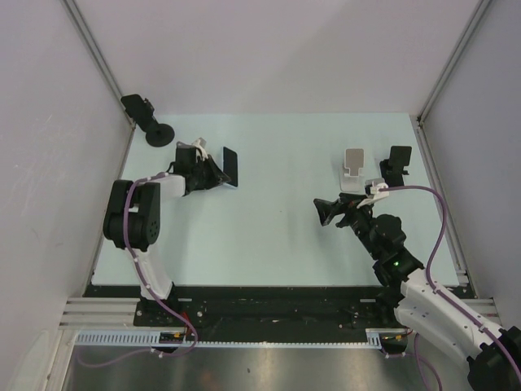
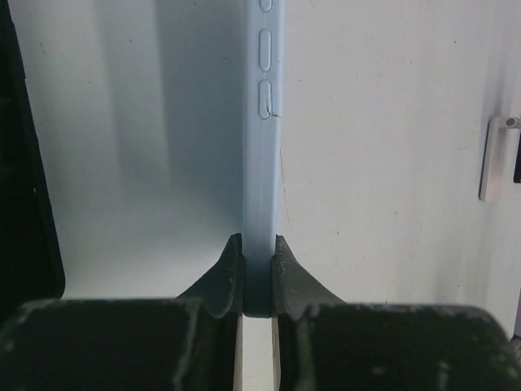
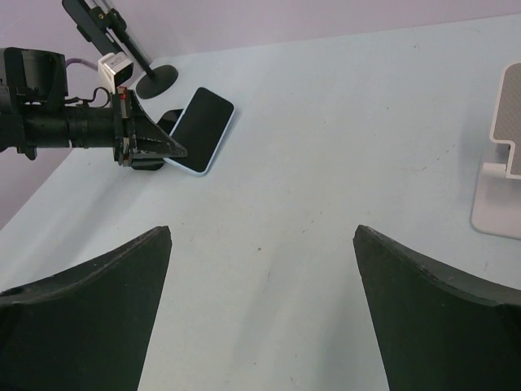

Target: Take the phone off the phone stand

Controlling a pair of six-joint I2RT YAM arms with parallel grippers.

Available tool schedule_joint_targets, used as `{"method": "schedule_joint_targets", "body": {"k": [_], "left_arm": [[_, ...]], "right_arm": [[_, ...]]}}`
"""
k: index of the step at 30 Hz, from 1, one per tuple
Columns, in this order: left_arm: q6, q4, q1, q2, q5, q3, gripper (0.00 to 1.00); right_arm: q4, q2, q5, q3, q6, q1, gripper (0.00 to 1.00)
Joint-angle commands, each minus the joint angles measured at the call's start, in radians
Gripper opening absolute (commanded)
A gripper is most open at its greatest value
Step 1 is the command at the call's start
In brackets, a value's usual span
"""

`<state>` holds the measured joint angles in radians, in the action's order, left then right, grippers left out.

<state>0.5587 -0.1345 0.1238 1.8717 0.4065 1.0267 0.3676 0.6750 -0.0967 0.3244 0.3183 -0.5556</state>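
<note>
The phone (image 1: 230, 165), dark-screened in a pale blue case, is at the back left of the table, far from the white phone stand (image 1: 352, 169), which holds nothing. My left gripper (image 1: 218, 175) is shut on the phone's thin edge. In the left wrist view both fingers (image 2: 230, 269) press on the case's blue side (image 2: 262, 147). The right wrist view shows the phone (image 3: 203, 128) tilted, with its screen facing up. My right gripper (image 1: 326, 212) hangs open over bare table, left of and nearer than the stand (image 3: 501, 163), with nothing between its fingers (image 3: 106, 277).
A black mount on a round base (image 1: 151, 122) stands in the back left corner. Another black holder (image 1: 397, 165) stands just right of the white stand. White walls close in the table on three sides.
</note>
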Motion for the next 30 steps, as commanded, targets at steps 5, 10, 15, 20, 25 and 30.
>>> {"method": "schedule_joint_targets", "body": {"k": [5,10,15,20,25,30], "left_arm": [[-0.042,0.056,-0.027,-0.003,0.031,0.058,0.16],[-0.048,0.064,-0.033,-0.025,0.015,0.042,0.27],[-0.06,0.076,-0.035,-0.052,-0.02,0.03,0.4],[-0.072,0.095,-0.035,-0.068,-0.044,0.038,0.52],[-0.082,0.113,-0.032,-0.094,-0.087,0.032,0.75],[-0.121,0.17,0.003,-0.143,-0.178,0.038,0.94]], "right_arm": [[0.047,-0.002,-0.02,-0.002,-0.008,0.003,1.0],[0.045,-0.002,-0.021,-0.004,-0.007,0.002,1.0],[0.045,-0.002,-0.021,-0.002,-0.007,0.002,1.0],[0.045,0.0,-0.018,-0.002,-0.007,0.003,1.0],[0.048,0.008,-0.014,-0.002,-0.005,0.002,1.0],[0.05,0.012,-0.014,-0.002,-0.005,0.003,1.0]]}}
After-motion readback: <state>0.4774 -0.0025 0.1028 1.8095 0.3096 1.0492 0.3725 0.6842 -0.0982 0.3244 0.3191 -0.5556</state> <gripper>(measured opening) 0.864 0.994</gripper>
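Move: Pinched on edge in the left fingers near its closer end, the phone has its middle about 5 cm ahead of the hand, 1 cm to the right and level with it. It is bound for the bare table about 3 cm ahead and 4 cm below. The black phone lies some 12 cm left of the hand, 3 cm ahead and 4 cm below. From the right hand, the held phone is roughly 22 cm ahead, 36 cm left and 20 cm below. Drifting about 3 cm left towards the black phone, the left hand first sinks roughly 1 cm, then rises nearly 2 cm, its wrist rolling only some 5 degrees. Meanwhile the fingers spread from their pinch to almost wide open, letting go of the phone on the table. ##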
